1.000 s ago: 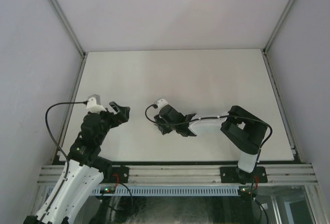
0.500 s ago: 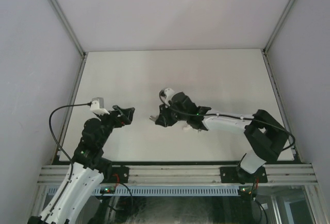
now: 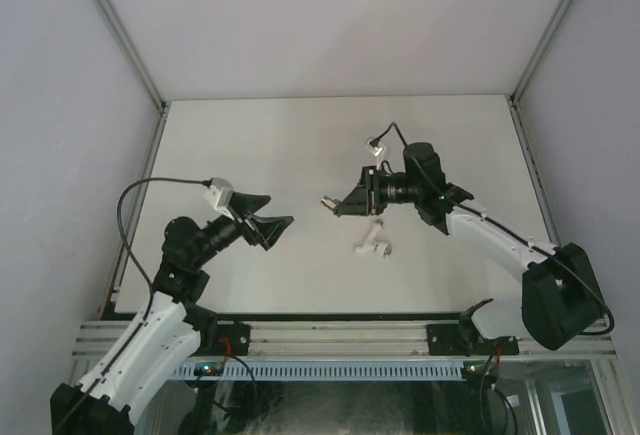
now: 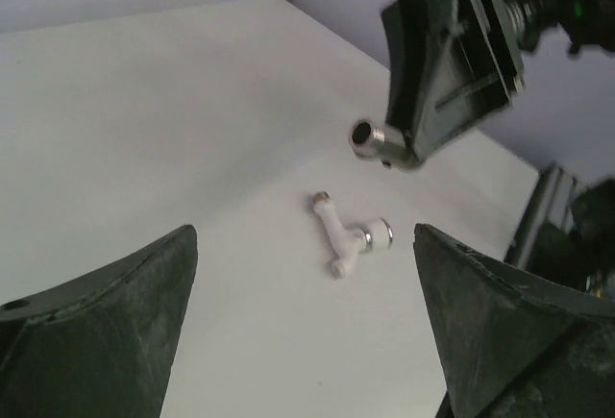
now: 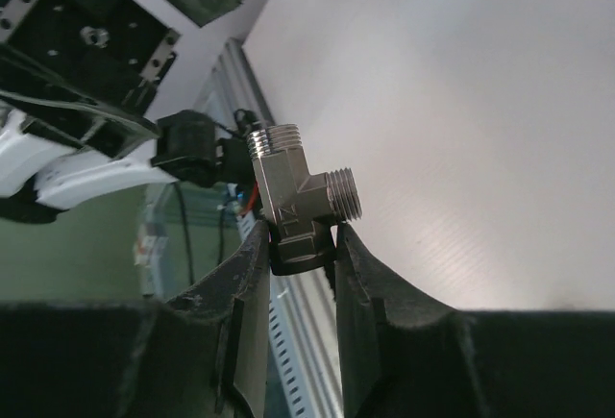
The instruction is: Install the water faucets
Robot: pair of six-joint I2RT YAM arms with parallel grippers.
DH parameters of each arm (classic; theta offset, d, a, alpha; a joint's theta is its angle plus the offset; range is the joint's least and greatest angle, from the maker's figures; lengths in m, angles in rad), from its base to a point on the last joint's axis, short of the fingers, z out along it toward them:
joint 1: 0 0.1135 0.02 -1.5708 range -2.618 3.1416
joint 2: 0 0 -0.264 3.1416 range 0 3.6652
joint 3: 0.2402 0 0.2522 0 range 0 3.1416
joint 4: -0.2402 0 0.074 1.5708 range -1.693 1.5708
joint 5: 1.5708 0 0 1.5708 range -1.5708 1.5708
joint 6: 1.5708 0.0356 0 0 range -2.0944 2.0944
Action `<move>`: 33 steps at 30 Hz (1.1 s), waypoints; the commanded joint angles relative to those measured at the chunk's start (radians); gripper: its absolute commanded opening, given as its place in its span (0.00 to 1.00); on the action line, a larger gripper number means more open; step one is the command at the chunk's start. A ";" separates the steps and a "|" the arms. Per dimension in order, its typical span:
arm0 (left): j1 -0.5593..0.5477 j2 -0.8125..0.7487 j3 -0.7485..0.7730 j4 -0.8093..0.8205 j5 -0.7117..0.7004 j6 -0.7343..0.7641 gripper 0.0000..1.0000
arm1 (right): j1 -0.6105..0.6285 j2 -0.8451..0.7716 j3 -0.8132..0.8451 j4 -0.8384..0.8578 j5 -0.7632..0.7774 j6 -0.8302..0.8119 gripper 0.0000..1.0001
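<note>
The white bent plastic tap (image 3: 371, 242) with a silvery ring lies on the white table; it also shows in the left wrist view (image 4: 345, 238). My right gripper (image 3: 338, 205) is lifted above the table and shut on the grey metal fitting (image 5: 296, 195), a threaded T-shaped piece whose end shows in the top view (image 3: 327, 203) and in the left wrist view (image 4: 370, 135). My left gripper (image 3: 277, 232) is open and empty, raised left of the tap and pointing toward it, with its fingers (image 4: 106, 322) wide apart.
The white table (image 3: 300, 145) is bounded by grey walls and aluminium frame posts (image 3: 120, 30). An aluminium rail (image 3: 340, 337) runs along the near edge by the arm bases. Cables loop off both wrists.
My right arm has swung right and lifted with the metal fitting in its jaws, uncovering the white tap on the table. My left gripper has moved right and turned toward the tap.
</note>
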 commanded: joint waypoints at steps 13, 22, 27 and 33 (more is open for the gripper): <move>-0.166 0.080 0.336 -0.308 0.435 0.617 1.00 | -0.021 -0.181 0.006 -0.051 -0.396 0.161 0.01; -0.285 0.125 0.423 -0.418 0.452 0.749 0.88 | 0.064 -0.162 0.009 0.022 -0.412 0.243 0.00; -0.305 0.148 0.452 -0.449 0.465 0.793 0.78 | 0.111 -0.145 0.022 0.023 -0.410 0.250 0.00; -0.346 0.176 0.484 -0.512 0.479 0.847 0.70 | 0.143 -0.126 0.029 0.094 -0.414 0.304 0.00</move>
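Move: Roughly 10 cm to the right of the open left gripper, about 1 cm ahead and 3 cm lower, hangs the metal tee fitting that the right fingers already pinch. From the right hand, the waiting left gripper is some 12 cm to the left, level fore and aft and about 3 cm higher. The white faucet lies on the table about 9 cm to the right of the right hand, 1 cm farther out and 18 cm below. Drawing back towards the bases together, both hands climb 6 or 7 cm, mostly early on; the right carries the pinched tee about 12 cm back, turning some 25 degrees counter-clockwise. The left comes back about 10 cm and 8 cm right towards the tee, swinging clockwise to face its free end, and late on starts narrowing its open fingers without reaching it. ##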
